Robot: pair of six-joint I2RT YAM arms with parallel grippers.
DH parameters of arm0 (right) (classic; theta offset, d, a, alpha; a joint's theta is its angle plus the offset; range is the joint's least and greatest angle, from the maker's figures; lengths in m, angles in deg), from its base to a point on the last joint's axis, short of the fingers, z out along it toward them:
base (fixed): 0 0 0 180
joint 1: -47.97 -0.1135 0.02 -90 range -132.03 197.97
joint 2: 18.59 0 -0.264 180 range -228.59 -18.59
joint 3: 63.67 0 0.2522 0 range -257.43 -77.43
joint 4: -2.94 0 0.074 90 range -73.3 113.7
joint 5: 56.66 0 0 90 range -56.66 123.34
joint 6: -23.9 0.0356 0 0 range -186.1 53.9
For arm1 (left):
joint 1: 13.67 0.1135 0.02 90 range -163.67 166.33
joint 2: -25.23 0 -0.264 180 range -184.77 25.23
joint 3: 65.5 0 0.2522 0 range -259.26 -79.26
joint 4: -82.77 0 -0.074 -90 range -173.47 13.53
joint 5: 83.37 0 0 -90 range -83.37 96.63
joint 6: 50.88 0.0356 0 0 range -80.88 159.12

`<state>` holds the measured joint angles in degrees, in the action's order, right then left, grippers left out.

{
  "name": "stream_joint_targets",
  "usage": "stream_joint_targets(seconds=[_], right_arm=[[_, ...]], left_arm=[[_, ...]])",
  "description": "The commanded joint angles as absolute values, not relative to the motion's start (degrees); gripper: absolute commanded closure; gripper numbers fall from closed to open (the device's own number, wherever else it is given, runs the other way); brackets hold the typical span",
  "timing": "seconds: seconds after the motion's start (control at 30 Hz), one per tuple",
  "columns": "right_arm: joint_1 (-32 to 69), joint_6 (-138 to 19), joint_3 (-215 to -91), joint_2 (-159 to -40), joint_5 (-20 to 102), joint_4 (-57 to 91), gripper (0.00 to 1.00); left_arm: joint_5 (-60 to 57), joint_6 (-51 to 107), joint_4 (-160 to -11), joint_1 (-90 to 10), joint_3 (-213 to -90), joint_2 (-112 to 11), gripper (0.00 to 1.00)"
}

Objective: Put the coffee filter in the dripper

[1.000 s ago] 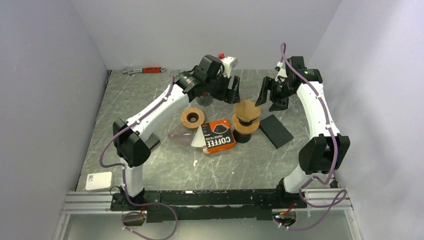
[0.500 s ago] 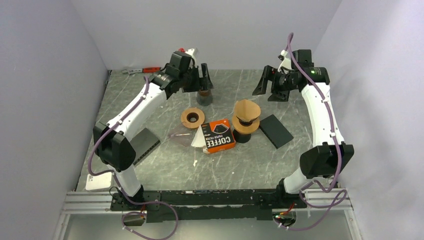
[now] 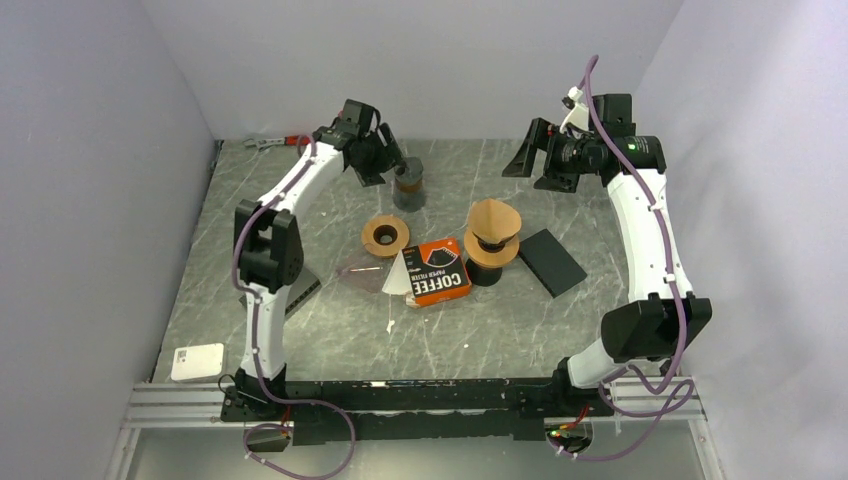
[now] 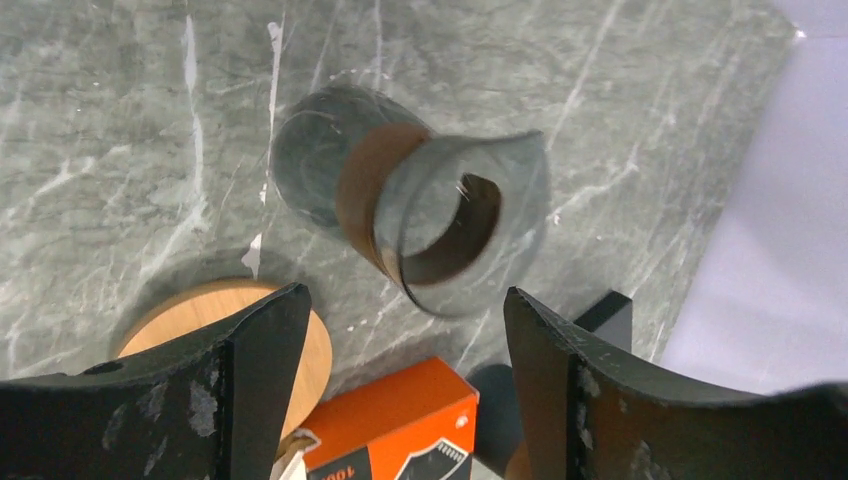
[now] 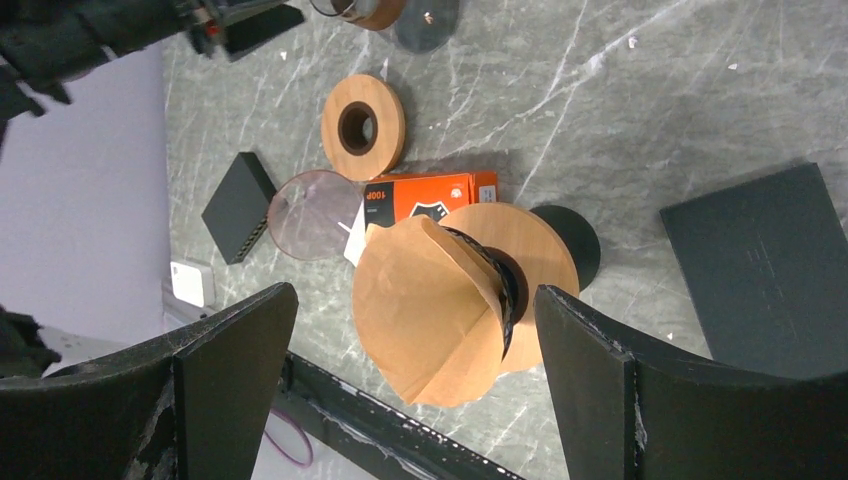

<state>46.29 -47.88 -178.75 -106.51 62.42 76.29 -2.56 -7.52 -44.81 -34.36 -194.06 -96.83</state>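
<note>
The brown paper coffee filter (image 3: pixel 493 216) sits as an open cone in the black dripper (image 3: pixel 490 243), which stands on its wooden collar mid-table. In the right wrist view the filter (image 5: pixel 430 305) leans out of the dripper's black rim (image 5: pixel 503 287). My right gripper (image 3: pixel 536 167) hangs open behind and to the right of the dripper, holding nothing; its fingers frame the filter from a distance (image 5: pixel 415 292). My left gripper (image 3: pixel 390 160) is open over a glass carafe (image 4: pixel 400 215) at the back, well apart from the dripper.
An orange filter box (image 3: pixel 438 272) lies left of the dripper, with a wooden ring (image 3: pixel 385 235) and a clear pinkish lid (image 3: pixel 360 272) beside it. A black slab (image 3: pixel 552 262) lies to the right. A wrench (image 3: pixel 275 142) lies at the rear left, a white device (image 3: pixel 197 362) at the front left.
Both grippers have drawn back from the dripper: the left swung to the rear left over the carafe, the right rose toward the back and opened wider. The filter stayed in the dripper.
</note>
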Motion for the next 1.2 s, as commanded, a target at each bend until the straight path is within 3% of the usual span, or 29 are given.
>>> stream_joint_targets(seconds=[0.0,0.4,0.67,1.17], right_arm=[[46.5,-47.5,-182.0,-107.0,62.5,75.1,0.06],[46.5,-48.5,-183.8,-109.0,61.2,76.9,0.06],[46.5,-48.3,-184.1,-109.8,61.1,76.7,0.06],[46.6,-48.8,-183.6,-109.8,61.0,77.1,0.06]], left_arm=[[-5.3,-11.6,-43.5,-34.3,-199.7,-101.3,0.25],[-6.0,-7.7,-41.0,-34.5,-199.9,-103.1,0.47],[-10.1,-4.9,-39.7,-34.8,-196.5,-100.5,0.8],[-11.0,-0.2,-30.9,-38.8,-195.7,-96.6,0.83]])
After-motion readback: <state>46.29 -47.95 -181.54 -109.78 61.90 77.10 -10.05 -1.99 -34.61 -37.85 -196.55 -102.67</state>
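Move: The glass carafe stands just beyond the open left fingers, its middle about 3 cm ahead, 4 cm to the right and 11 cm below. The wooden ring lies roughly 7 cm back and 1 cm left of this hand, the coffee filter box some 15 cm back and 10 cm right, both about 15 cm down. From the right hand, the carafe is about 16 cm ahead, 20 cm left and 25 cm below. Down about 5 cm at first, the left hand lowers its open fingers to the carafe's rim, tips slightly further down and pauses there while they close, pinching the near left part of the glass wall. Keeping that grip, it draws back some 6 cm and a little right at nearly constant height, towards the filter box, turning about 10 degrees clockwise. ##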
